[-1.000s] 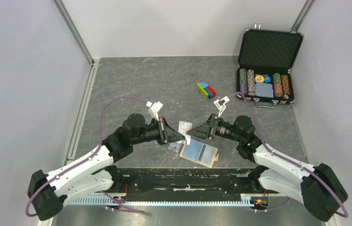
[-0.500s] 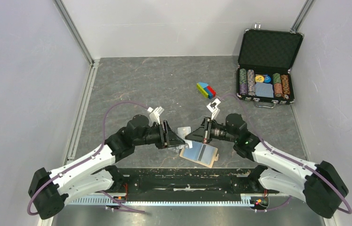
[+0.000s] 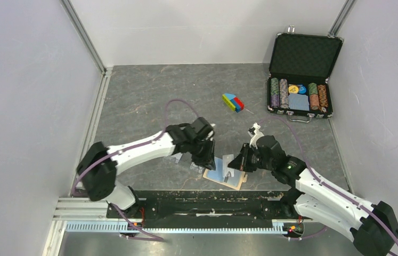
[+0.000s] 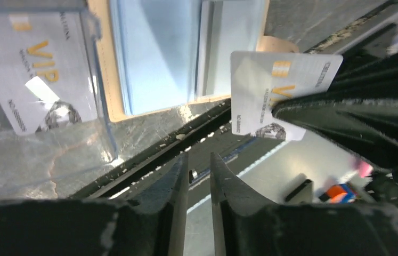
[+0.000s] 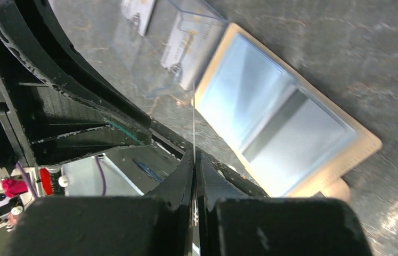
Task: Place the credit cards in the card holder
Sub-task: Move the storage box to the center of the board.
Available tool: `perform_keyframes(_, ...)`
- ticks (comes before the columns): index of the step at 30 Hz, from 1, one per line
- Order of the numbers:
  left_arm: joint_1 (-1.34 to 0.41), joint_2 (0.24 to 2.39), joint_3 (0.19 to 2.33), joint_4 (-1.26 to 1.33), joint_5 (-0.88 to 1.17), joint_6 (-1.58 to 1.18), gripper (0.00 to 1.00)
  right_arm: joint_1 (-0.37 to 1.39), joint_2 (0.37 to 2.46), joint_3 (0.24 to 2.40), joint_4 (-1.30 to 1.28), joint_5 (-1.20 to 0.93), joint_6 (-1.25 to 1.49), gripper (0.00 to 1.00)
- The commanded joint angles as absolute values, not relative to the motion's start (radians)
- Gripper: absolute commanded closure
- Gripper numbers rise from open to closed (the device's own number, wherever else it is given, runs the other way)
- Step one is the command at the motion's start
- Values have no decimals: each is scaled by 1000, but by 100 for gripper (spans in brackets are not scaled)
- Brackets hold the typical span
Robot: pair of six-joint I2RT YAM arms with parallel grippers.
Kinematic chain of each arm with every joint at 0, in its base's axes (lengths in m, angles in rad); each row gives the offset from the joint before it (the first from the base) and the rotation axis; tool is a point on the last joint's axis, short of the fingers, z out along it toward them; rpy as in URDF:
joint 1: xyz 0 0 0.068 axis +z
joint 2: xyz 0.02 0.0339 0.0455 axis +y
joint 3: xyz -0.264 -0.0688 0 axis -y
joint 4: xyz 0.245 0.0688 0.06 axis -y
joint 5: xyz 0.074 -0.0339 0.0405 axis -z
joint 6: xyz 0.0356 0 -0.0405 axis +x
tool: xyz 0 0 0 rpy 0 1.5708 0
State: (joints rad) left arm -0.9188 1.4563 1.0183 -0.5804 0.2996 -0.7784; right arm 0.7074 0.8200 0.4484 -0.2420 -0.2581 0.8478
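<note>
The card holder (image 3: 233, 178) lies open near the table's front edge, tan rim with light blue-white panels (image 4: 154, 53) (image 5: 276, 122). My right gripper (image 3: 233, 165) is shut on one credit card (image 3: 227, 160), held on edge just above the holder. The card is edge-on in the right wrist view (image 5: 193, 117) and face-on in the left wrist view (image 4: 271, 90). A second credit card (image 4: 37, 74) (image 5: 181, 48) lies in a clear plastic case left of the holder. My left gripper (image 3: 210, 161) (image 4: 199, 165) hovers over the holder's left edge, jaws slightly apart and empty.
The clear plastic case (image 3: 178, 158) lies left of the holder. A coloured block (image 3: 233, 102) lies mid-table. An open black poker-chip case (image 3: 300, 96) stands at the back right. The black rail (image 3: 202, 198) runs along the front edge just below the holder.
Both grippers held the card together above the table. Now my left gripper has let go and swung over the holder's left edge. My right gripper has lowered the card toward the holder.
</note>
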Motion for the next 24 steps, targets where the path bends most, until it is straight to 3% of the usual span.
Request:
perform_keyframes(1, -975, 1625, 1217, -761, 159, -610, 79, 704, 814, 442, -325, -206, 826, 100)
perform_keyframes(9, -973, 1907, 1421, -885, 11, -540, 98, 699, 824, 448, -418, -176, 779, 100)
perform_keyframes(12, -952, 1958, 1461, -932, -65, -533, 98, 699, 824, 445, -425, -175, 767, 100)
perform_keyframes(24, -726, 1887, 1425, -939, -7, -456, 95, 689, 946, 492, -382, -199, 682, 100)
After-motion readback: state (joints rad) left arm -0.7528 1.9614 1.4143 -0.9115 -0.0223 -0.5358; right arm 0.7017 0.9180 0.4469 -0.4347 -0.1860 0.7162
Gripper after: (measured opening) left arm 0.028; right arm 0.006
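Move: The storage box's middle lies about 5 cm ahead of the left hand, 7 cm to its left and 10 cm below; the card holder lies level with that hand, 9 cm to its right and 11 cm below. The card held by the right hand is about 6 cm right of the left hand at its height. From the right hand the holder is 1 cm back, 6 cm left, 11 cm below, and the storage box 4 cm ahead, 23 cm left. The storage box is pushed forward and left at its right-hand end by the left fingers, which first shut fully while sinking some 8 cm and edging forward and slightly right, tipping to point straight down, then sweep forward-left. The right hand keeps its pinch on the credit card and lowers it about 6 cm while drifting right, to the holder's right-hand pocket, its fingers steepening. ##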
